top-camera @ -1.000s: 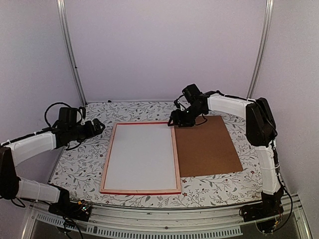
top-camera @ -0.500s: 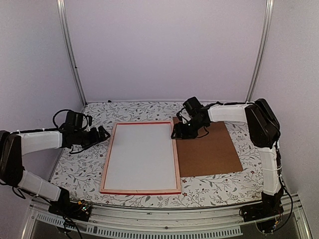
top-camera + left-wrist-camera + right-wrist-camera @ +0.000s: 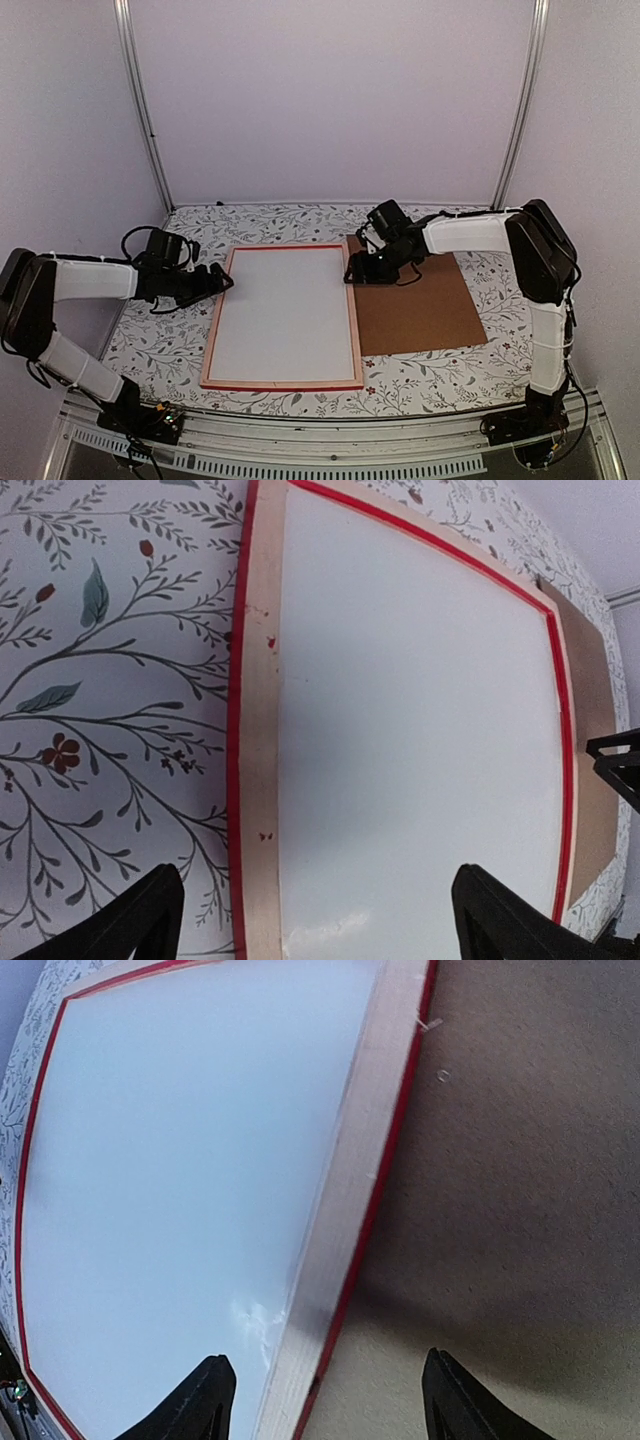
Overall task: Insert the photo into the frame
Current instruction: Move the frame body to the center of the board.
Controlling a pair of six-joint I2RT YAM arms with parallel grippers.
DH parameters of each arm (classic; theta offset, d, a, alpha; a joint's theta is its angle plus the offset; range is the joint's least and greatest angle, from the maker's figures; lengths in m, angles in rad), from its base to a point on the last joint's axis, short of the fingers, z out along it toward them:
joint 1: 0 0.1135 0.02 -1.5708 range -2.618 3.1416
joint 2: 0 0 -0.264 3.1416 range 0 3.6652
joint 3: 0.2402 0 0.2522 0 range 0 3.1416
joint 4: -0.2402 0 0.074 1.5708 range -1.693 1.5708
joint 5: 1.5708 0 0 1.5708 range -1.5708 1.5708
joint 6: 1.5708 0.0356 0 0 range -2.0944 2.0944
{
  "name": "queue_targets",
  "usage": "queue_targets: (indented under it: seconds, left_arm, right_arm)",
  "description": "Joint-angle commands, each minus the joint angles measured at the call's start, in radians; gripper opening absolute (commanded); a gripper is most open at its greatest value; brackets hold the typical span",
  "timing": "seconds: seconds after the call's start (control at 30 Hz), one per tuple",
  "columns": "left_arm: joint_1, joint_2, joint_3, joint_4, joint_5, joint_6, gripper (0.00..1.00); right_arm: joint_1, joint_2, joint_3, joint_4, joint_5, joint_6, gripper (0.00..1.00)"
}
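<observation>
The frame (image 3: 281, 383) lies flat in the middle of the table, pale wood side up with a thin red edge. A plain white sheet (image 3: 285, 310) fills it. No printed picture shows, so I cannot tell if that sheet is the photo. My left gripper (image 3: 222, 281) is open, low over the frame's left rail (image 3: 260, 730); in the left wrist view its jaws (image 3: 316, 872) span that rail and part of the white sheet (image 3: 420, 700). My right gripper (image 3: 352, 270) is open at the far right corner, its jaws (image 3: 326, 1357) straddling the right rail (image 3: 370, 1140).
A plain brown backing board (image 3: 420, 300) lies flat against the frame's right side, with its left edge under the right gripper (image 3: 520, 1160). The table (image 3: 160, 330) has a floral-patterned cover. Metal uprights (image 3: 140, 110) stand at the back corners.
The left arm has edged right and forward and come down, bringing its gripper from just beside the frame's left rail to low over it. The right gripper has shifted slightly along the frame's far right corner.
</observation>
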Motion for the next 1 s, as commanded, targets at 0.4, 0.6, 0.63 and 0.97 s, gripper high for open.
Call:
queue_targets:
  seconds: [0.4, 0.6, 0.63, 0.97]
  left_arm:
    - [-0.406, -0.014, 0.21, -0.068, -0.19, 0.008, 0.96]
    - [-0.615, 0.146, 0.38, -0.06, -0.213, -0.016, 0.96]
    - [-0.645, 0.179, 0.409, -0.058, -0.215, -0.015, 0.96]
    - [-0.829, 0.551, 0.781, -0.085, -0.166, 0.057, 0.96]
  right_arm:
    - [-0.112, -0.363, -0.357, -0.014, 0.221, 0.015, 0.69]
    - [-0.186, -0.42, -0.422, -0.05, 0.307, 0.023, 0.69]
    - [-0.208, -0.427, -0.435, -0.049, 0.31, 0.022, 0.69]
    - [-0.331, -0.477, -0.529, -0.042, 0.338, -0.004, 0.7]
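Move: The brown board's middle lies about 45 cm to the left hand's right and 2 cm ahead, some 6 cm below. The frame body, with its white sheet, is centred 14 cm right and 3 cm back of that hand; its right rail is about 31 cm right, level fore and aft. From the right hand the board's middle is 15 cm right, 3 cm back, 5 cm below; the frame body's middle is 17 cm left, 8 cm back. Sweep the open left gripper about 33 cm right across the frame body to above the board's left side, arching up some 8 cm and starting back down, drawing back a little and turning nearly 40 degrees clockwise. Meanwhile carry the half-open right gripper 23 cm right over the board towards its right edge, turning clockwise and rolling its left side down. Keep both grippers' openings unchanged. ##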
